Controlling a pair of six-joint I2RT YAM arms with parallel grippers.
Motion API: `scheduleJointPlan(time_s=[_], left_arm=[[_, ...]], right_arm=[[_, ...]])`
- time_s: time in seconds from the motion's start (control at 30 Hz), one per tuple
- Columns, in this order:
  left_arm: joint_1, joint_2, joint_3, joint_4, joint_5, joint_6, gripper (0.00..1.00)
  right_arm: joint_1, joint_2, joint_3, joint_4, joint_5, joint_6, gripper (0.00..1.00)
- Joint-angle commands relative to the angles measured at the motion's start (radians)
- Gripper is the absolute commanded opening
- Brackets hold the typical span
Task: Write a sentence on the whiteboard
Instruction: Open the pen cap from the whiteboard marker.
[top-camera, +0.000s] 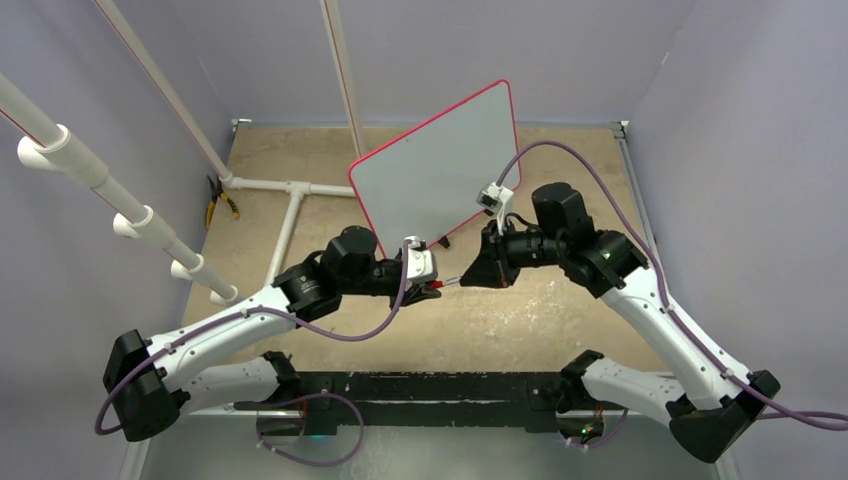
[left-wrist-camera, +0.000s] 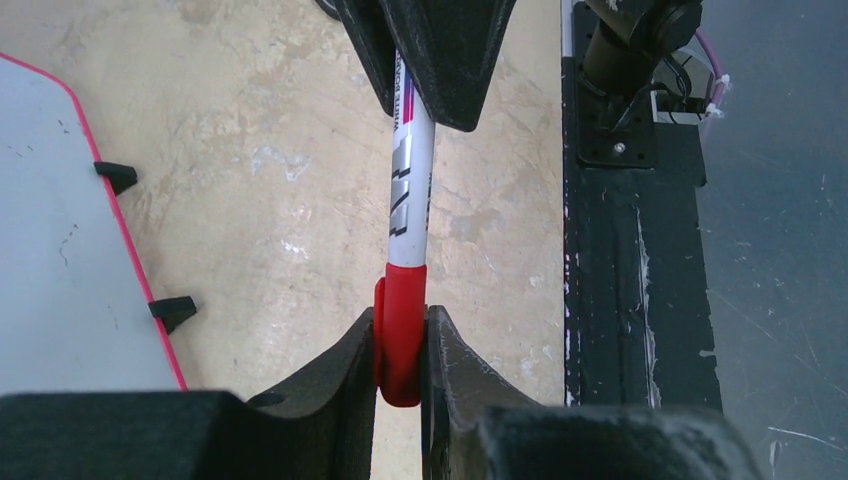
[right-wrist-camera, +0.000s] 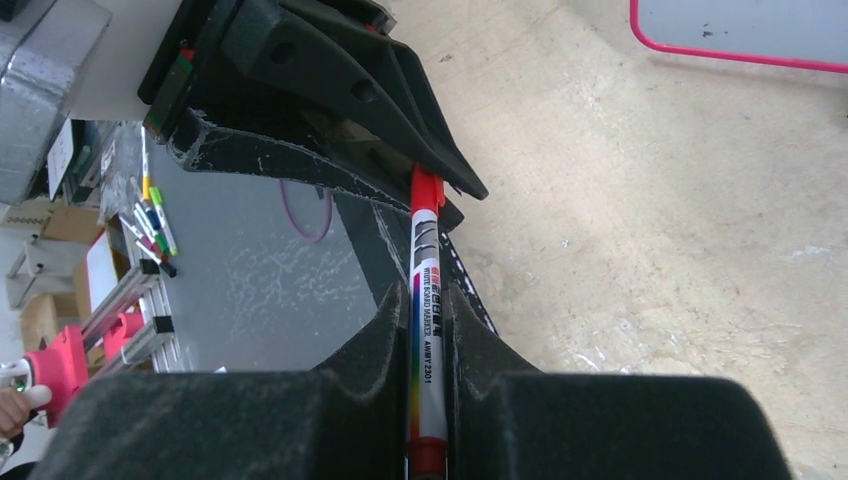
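Note:
The whiteboard (top-camera: 440, 165), pale grey with a thin red rim, lies at an angle on the far middle of the table. Its corner also shows in the left wrist view (left-wrist-camera: 50, 250) and the right wrist view (right-wrist-camera: 740, 25). No sentence is in view on it, only faint specks. A white marker (top-camera: 452, 284) with a red cap hangs in the air between my two grippers, in front of the board. My left gripper (left-wrist-camera: 400, 345) is shut on the red cap (left-wrist-camera: 400, 310). My right gripper (right-wrist-camera: 427, 310) is shut on the printed barrel (right-wrist-camera: 425, 270).
A white pipe frame (top-camera: 290, 200) lies at the table's left, with yellow-handled pliers (top-camera: 215, 205) beside it. The black base plate (top-camera: 430, 385) runs along the near edge. Purple walls close in the sides and back. Several spare markers (right-wrist-camera: 150, 215) lie off the table.

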Motion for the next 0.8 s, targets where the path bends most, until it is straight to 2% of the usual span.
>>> scheduleJointPlan(time_s=[0.0,0.4,0.77], left_arm=[[0.028,-0.008,-0.054,-0.181,-0.169,0.023,0.00],[0.032,-0.040,-0.078,-0.177,-0.289,0.036,0.00],[0.050,-0.053,-0.047,-0.186,-0.296,-0.019,0.00]], right_arm=[[-0.010,-0.084,0.058,-0.098,0.011,-0.017,0.00],[0.003,-0.144,0.070,-0.117,0.085,-0.028,0.00],[0.007,-0.130,0.074,-0.129,0.212,-0.019,0.00]])
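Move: The left fingers hold the marker's red cap; the barrel lies about 7 cm to their right, 1 cm farther out and some 3 cm higher, gripped by the right hand. From the right hand that cap is about 7 cm to the left, 1 cm nearer and 3 cm lower. The whiteboard's middle is some 28 cm straight ahead of the left hand and about 18 cm below; its nearer black clip is only 10 cm ahead, 3 cm right and 19 cm down. Keep both grips shut and strain the hands gently apart until the cap gives, then swing the left gripper away from the barrel, down about 7 cm and left 6 cm, a little forward, its fingers tipping down and turning counter-clockwise. Meanwhile draw the right gripper some 3 cm right and 2–3 cm up, slightly back, still pinching the barrel. ##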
